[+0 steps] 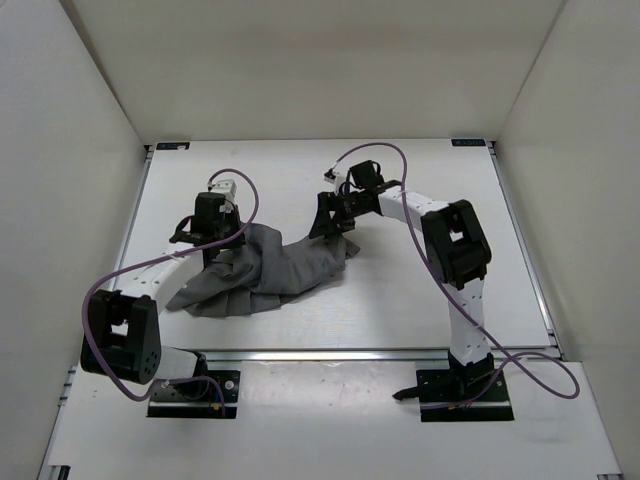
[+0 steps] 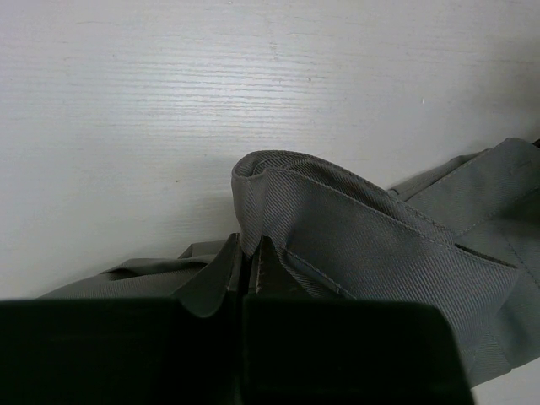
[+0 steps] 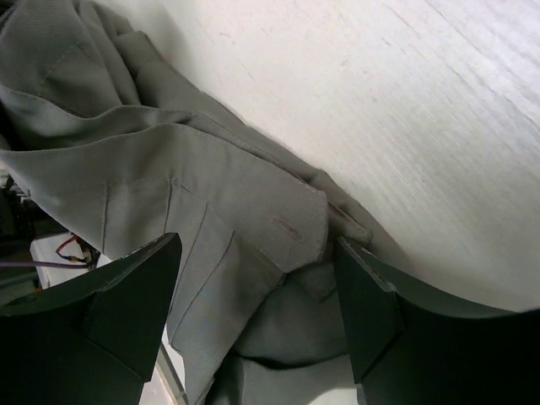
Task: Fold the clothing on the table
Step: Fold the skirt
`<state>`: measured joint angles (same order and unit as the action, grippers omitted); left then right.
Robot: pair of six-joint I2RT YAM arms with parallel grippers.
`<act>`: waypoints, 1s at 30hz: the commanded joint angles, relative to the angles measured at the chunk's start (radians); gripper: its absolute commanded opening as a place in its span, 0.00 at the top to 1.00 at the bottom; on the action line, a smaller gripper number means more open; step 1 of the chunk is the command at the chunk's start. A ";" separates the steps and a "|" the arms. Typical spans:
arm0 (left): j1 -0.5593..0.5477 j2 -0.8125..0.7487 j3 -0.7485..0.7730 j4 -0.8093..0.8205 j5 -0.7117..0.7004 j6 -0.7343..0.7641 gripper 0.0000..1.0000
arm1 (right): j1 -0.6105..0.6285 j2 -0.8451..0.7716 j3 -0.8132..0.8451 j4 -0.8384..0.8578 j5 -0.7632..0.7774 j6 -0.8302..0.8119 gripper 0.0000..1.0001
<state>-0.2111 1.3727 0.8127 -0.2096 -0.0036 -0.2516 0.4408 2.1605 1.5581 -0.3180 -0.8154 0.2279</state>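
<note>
The clothing (image 1: pixel 275 272), a grey pleated skirt, lies crumpled on the left side of the white table (image 1: pixel 420 290). At its left end my left gripper (image 1: pixel 220 248) is shut on a fold of the fabric. The left wrist view shows that gripper (image 2: pixel 248 243) pinching a stitched hem of the skirt (image 2: pixel 363 236), which loops up over the fingertips. My right gripper (image 1: pixel 331 224) hovers at the skirt's right end. In the right wrist view it (image 3: pixel 257 245) stands open, with a waistband corner of the skirt (image 3: pixel 278 219) lying between the fingers, touching neither.
White upright walls (image 1: pixel 90 120) close in the table on three sides. Metal rails (image 1: pixel 520 250) run along its edges. Purple cables (image 1: pixel 250 205) loop off both arms. Bare table (image 3: pixel 405 126) lies beyond the skirt's right end.
</note>
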 commanded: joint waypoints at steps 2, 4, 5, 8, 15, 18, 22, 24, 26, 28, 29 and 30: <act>0.003 -0.015 0.037 -0.001 0.020 0.012 1.00 | -0.020 0.006 0.101 -0.085 0.059 -0.045 0.30; 0.001 -0.015 0.037 0.006 0.017 0.014 1.00 | -0.031 -0.010 0.097 -0.078 0.056 -0.052 0.30; 0.003 -0.014 0.031 0.004 0.024 0.015 1.00 | -0.046 -0.013 0.088 -0.076 0.059 -0.047 0.29; -0.004 -0.015 0.023 0.007 0.027 0.009 1.00 | -0.057 0.007 0.094 -0.089 0.053 -0.055 0.31; 0.007 -0.032 0.025 0.000 0.024 0.018 1.00 | -0.022 0.038 0.096 -0.073 0.029 -0.047 0.32; -0.002 -0.037 0.025 -0.004 0.025 0.028 1.00 | -0.010 0.041 0.091 -0.061 0.012 -0.045 0.32; -0.002 -0.038 0.013 0.002 0.022 0.020 1.00 | 0.006 0.047 0.074 -0.053 -0.002 -0.038 0.34; -0.002 -0.041 0.011 0.006 0.027 0.021 1.00 | 0.009 0.044 0.073 -0.046 -0.002 -0.026 0.36; -0.001 -0.044 0.006 0.012 0.033 0.017 1.00 | 0.001 0.044 0.065 -0.046 -0.001 -0.022 0.46; -0.004 -0.046 0.000 0.010 0.027 0.021 1.00 | 0.003 0.053 0.077 -0.052 -0.011 -0.021 0.61; -0.004 -0.053 -0.006 0.006 0.030 0.020 1.00 | 0.007 0.056 0.088 -0.062 -0.010 -0.022 0.69; -0.004 -0.050 -0.006 0.007 0.022 0.020 1.00 | 0.006 0.058 0.098 -0.075 -0.007 -0.027 0.73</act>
<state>-0.2115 1.3643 0.8120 -0.2096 0.0109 -0.2394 0.4446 2.2055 1.6253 -0.3901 -0.8028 0.2005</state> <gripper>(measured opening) 0.078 0.297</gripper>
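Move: The skirt's near-by waistband end, the tab with the buttonhole, lies just under the right hand's open fingers, about 1 cm ahead, 1 cm left and 2 below. From the right hand, the waistband end pinched by the left hand is some 21 cm left, 1 cm back and about 2 up; the bunched hem lies roughly 22 cm left and 15 back, about 6 below. From the left hand, the buttonhole tab is some 20 cm right, 2 ahead and 4 below. Cloth at the buttonhole end of the waistband comes between the right fingertips as they close to about half their gap. Before that, the right hand swings about 2.5 cm forward and to the right, then returns back and left almost to where it began while settling about 1 cm lower; the fingers shut only at the end. The left hand stays put, still pinching its part of the waistband. ##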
